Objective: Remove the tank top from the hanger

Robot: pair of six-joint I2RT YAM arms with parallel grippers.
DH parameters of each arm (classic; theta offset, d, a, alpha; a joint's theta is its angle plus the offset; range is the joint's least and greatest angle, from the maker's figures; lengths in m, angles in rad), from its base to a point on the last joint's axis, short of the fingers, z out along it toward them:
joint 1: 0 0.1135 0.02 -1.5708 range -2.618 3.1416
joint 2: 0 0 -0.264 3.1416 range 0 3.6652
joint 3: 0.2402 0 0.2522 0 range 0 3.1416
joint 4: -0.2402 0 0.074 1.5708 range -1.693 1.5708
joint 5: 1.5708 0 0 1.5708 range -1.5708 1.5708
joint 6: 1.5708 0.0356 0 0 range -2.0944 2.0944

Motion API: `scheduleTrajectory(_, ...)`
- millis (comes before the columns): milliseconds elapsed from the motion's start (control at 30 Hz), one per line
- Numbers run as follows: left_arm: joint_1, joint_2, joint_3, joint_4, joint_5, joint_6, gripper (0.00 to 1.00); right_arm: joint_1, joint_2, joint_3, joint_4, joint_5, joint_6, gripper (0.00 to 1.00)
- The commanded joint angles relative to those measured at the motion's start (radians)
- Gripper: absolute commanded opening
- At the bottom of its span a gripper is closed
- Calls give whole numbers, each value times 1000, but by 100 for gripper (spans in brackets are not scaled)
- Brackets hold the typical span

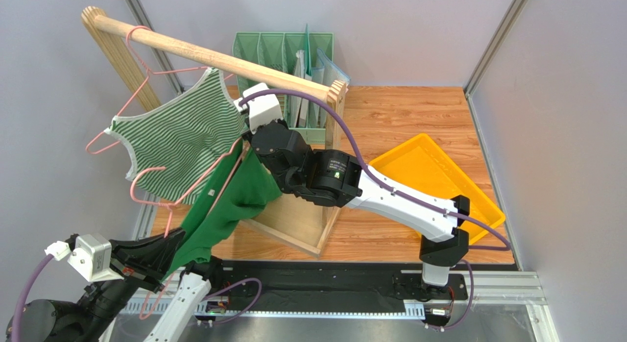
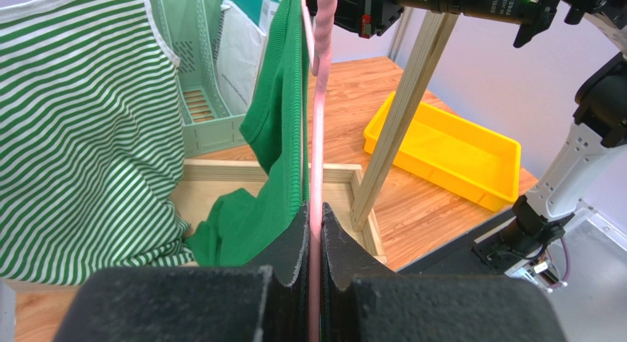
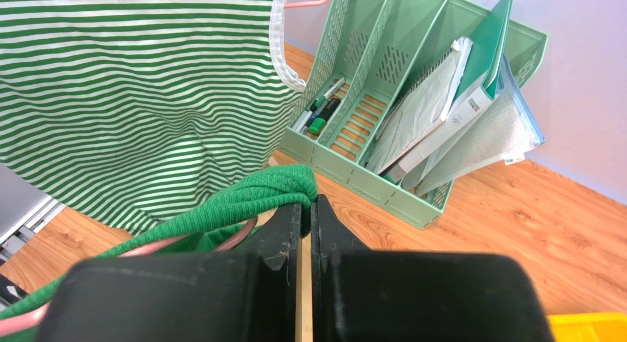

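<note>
A plain green tank top (image 1: 228,202) hangs on a pink hanger (image 1: 210,177) in front of the wooden rack. My left gripper (image 1: 158,272) is shut on the hanger's lower pink wire (image 2: 318,136), low at the near left; the top (image 2: 283,121) drapes just beside that wire. My right gripper (image 1: 254,147) is shut on a strap of the green top (image 3: 265,191) at the hanger's upper end. The hanger's pink wire (image 3: 221,239) shows under the strap, left of my right gripper (image 3: 309,206). My left gripper (image 2: 315,217) pinches the wire between both pads.
A green-and-white striped tank top (image 1: 180,132) hangs on a second pink hanger from the wooden rail (image 1: 221,59). The rack's wooden base box (image 1: 294,217) lies below. A green file organizer (image 1: 283,52) stands behind, and a yellow tray (image 1: 434,180) is at the right.
</note>
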Motion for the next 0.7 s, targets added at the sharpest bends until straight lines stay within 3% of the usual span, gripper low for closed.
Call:
scheduleTrajectory(0, -9, -14, 25, 26, -8, 21, 0, -55, 11, 54, -42, 43, 63, 0)
scheduleTrajectory(433, -10, 22, 39, 37, -2, 27, 0, -50, 3, -10, -128, -101, 141, 0)
scheduleTrajectory(667, -10, 85, 50, 9, -78, 28, 0, 12, -49, -105, -105, -162, 95, 2)
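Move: Just behind and to the left of the right hand, which already pinches the green tank top's strap, the hanger's raised tip sits about 2 cm back, 2 cm left and 1 cm below. The striped top hangs some 14 cm left, level fore and aft and 5 cm lower; the green organiser stands about 15 cm ahead, 5 cm right and 28 cm below. From the left hand, gripping the hanger below its neck, that tip is about 18 cm ahead, 12 cm right and 2 cm higher. Dropping about 6 cm, the right hand takes the pinched strap down off the hanger's tip, first easing some 1 cm forward, then curving back and slightly left while its fingers tip downward about 10 degrees and stay shut. The left hand keeps its grip on the hanger and stays nearly in place, as a counter-hold. ##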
